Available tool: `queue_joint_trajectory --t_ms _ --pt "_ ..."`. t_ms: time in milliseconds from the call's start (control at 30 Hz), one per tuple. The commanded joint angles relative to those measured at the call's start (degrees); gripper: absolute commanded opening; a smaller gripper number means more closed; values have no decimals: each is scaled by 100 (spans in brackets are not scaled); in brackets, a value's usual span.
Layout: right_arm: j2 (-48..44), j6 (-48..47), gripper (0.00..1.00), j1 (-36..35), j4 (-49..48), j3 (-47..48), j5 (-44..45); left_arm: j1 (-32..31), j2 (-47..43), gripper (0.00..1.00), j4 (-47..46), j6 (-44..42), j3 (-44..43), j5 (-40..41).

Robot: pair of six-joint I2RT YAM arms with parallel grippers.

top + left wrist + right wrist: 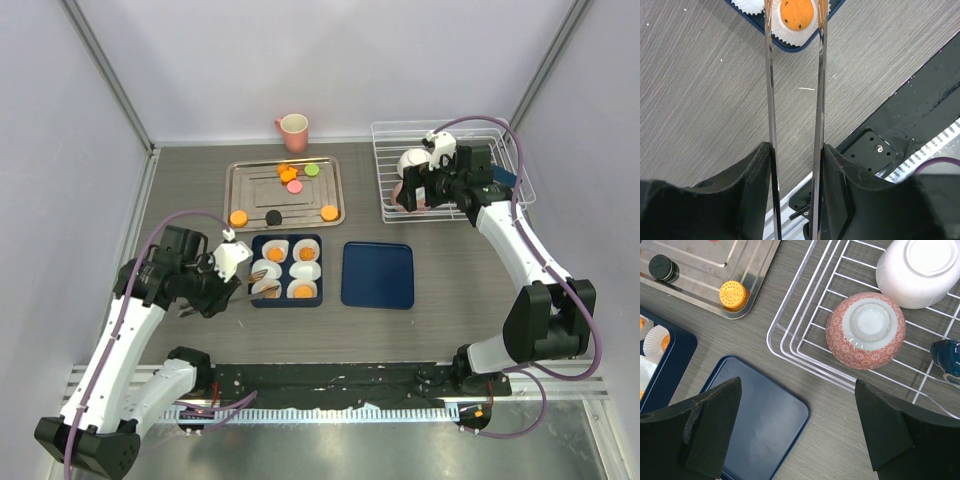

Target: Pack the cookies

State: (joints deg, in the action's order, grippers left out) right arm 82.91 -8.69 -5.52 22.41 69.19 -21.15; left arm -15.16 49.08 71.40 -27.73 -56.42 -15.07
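Note:
My left gripper [232, 268] [796, 150] is shut on a pair of metal tongs [771, 90]. The tong tips stand apart on either side of an orange cookie [797, 14] lying in a white paper cup of the dark blue box [287, 299] [790, 48]. More orange cookies [305, 253] sit in other cups of the box. On the metal tray [335, 190] lie loose cookies: orange [238, 217] [733, 294], black [272, 215] [663, 267], pink [294, 186] and green [312, 169]. My right gripper [420, 192] [797, 390] hangs open and empty over the near left corner of the wire rack [385, 135].
A dark blue lid [378, 274] [760, 420] lies flat to the right of the box. The wire rack holds an upturned red-patterned bowl [866, 330], a white bowl [920, 270] and a dark blue cup [946, 357]. A pink mug [293, 127] stands behind the tray.

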Motion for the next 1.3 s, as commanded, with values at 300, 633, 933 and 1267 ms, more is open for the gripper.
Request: queue_joint_trajectory --t_ms 300,633,933,1267 --pt "-3 -45 100 16 -53 42 -47 -14 66 47 -933 487 -527 -347" --pt "49 -45 100 16 -53 51 -39 -14 1261 48 -2137 1023 -1283 -646" --pt "76 -63 100 7 -44 42 -12 -14 2868 48 -3148 1498 -2214 -1103" --pt "-12 -54 100 7 -44 51 -12 -92 4380 51 -3913 1840 -2769 -1147"
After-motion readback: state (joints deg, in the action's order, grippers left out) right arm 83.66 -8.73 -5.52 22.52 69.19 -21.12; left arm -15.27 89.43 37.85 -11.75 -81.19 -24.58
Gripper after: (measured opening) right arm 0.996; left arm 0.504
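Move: The right-hand orange cookie on the metal tray lies about 22 cm ahead of the left hand, 21 cm to its right and 16 cm below. The black cookie is some 21 cm ahead and 9 cm right of that hand; the pink one, 28 cm ahead and 14 cm right. The cookie box's middle is about 9 cm ahead and 12 cm right. From the right hand, the orange cookie is roughly 20 cm left and 2 cm back. Still gripping the tongs, with the prongs kept parted, the left hand leaves the box's near-left cup and swings forward some 23 cm and right about 10 cm, towards the right-hand orange cookie on the tray. It rises about 6 cm, then starts to sink near the end, while the wrist rolls some 20 degrees so the tongs slant flatter, out to the right. ##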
